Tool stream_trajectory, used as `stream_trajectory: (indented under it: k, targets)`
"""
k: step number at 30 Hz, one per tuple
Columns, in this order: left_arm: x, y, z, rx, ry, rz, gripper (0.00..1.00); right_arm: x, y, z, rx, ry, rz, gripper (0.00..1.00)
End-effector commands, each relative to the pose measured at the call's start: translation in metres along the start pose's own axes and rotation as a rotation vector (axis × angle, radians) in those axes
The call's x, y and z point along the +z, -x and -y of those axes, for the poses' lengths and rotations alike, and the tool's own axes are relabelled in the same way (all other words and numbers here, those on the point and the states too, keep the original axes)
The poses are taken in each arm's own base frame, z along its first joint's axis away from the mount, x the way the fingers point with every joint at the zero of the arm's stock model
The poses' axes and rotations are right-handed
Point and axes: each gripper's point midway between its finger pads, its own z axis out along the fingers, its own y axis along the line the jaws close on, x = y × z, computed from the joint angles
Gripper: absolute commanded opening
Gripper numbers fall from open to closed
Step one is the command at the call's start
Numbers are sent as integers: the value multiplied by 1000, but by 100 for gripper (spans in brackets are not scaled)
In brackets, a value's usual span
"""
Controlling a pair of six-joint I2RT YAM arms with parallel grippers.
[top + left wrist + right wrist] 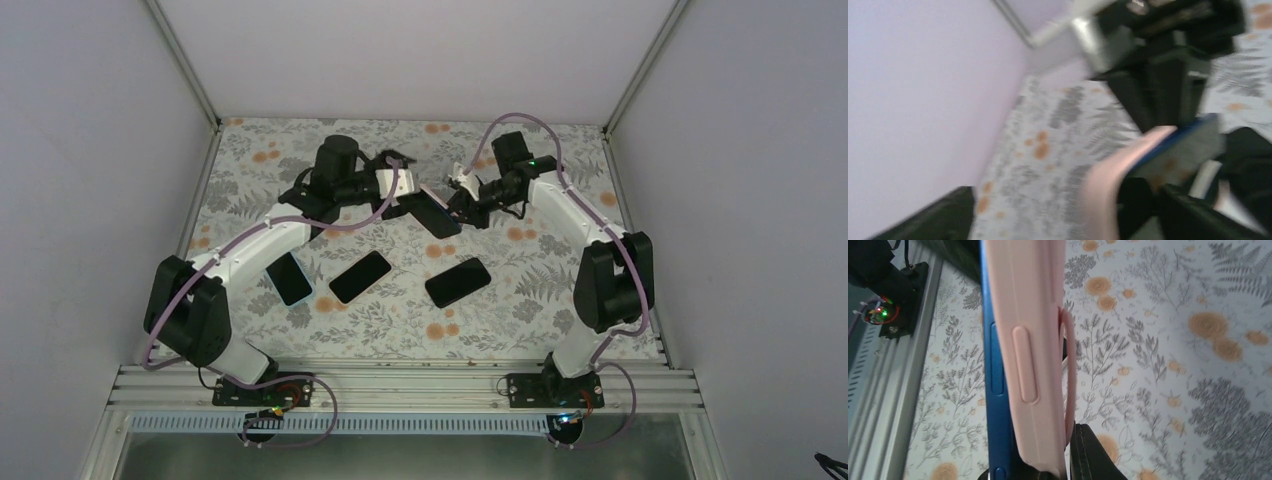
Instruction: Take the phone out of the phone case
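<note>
The phone [994, 365], blue-edged, sits partly out of a pink phone case [1033, 340] that has a thin pink loop on its back. My right gripper [1048, 465] is shut on the partly cased phone at its lower end, one black finger [1093, 455] pressed against the case's back. In the top view the phone [437, 213] hangs above the mat between the right gripper [462, 198] and the left gripper [405, 186]. The left wrist view is blurred. There the left gripper [1063, 220] stands open, and the pink case [1103, 190] and blue phone [1183, 142] lie near its right finger [1198, 220].
Three dark phones lie on the floral mat [520, 330]: one at the left [290, 278], one in the middle [360, 276], one at the right [458, 281]. White walls enclose the mat on three sides. A metal rail [400, 385] runs along the near edge.
</note>
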Motion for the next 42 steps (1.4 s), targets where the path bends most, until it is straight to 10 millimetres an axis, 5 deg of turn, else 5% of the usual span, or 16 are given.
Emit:
stream_trajectory:
  k: [1, 4, 7, 10, 13, 17, 22, 28, 42]
  targets:
    - [-38, 44, -76, 166, 342, 76, 100, -16, 2, -21, 92, 112, 121, 4]
    - [-50, 48, -87, 158, 384, 84, 100, -25, -3, -5, 141, 51, 122, 4]
    - [-48, 50, -82, 125, 414, 98, 100, -37, -12, 47, 335, -105, 153, 4]
    - [-30, 53, -73, 90, 443, 91, 100, -48, -32, 112, 632, -215, 178, 4]
    - [-11, 56, -72, 48, 520, 75, 100, -58, -40, 159, 685, -369, 141, 4]
    - [18, 52, -71, -11, 587, 39, 100, -70, -27, 193, 727, -451, 167, 4]
    - [54, 48, -63, -52, 585, 59, 100, -85, 10, 208, 684, -512, 249, 4]
    - [94, 39, -64, -91, 675, 20, 100, -74, 20, 206, 684, -474, 254, 4]
    - [131, 21, -82, -127, 782, -49, 100, -75, 40, 180, 669, -401, 315, 4]
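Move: The pink-cased phone hangs in the right fingers, gripped at one long edge, its middle some 2 cm left and 2 cm back of that hand and about level. From the left hand, it lies about 6 cm to the right, 4 cm back and 5 cm below. On the table, the large black phone is roughly 11 cm back and 5 cm right of the right hand, 18 cm down; the tan-cased phone is 12 cm back and 17 cm left. The pink-cased phone is carried about 19 cm forward and 7 cm right, dipping partway and coming back up, while the right hand keeps its pinch and swings some 50 degrees clockwise. The left hand opens fully, rises about 8 cm clear, then travels right and sinks back, still going forward (10 cm forward, 11 cm right overall), turning counter-clockwise to face the phone. ##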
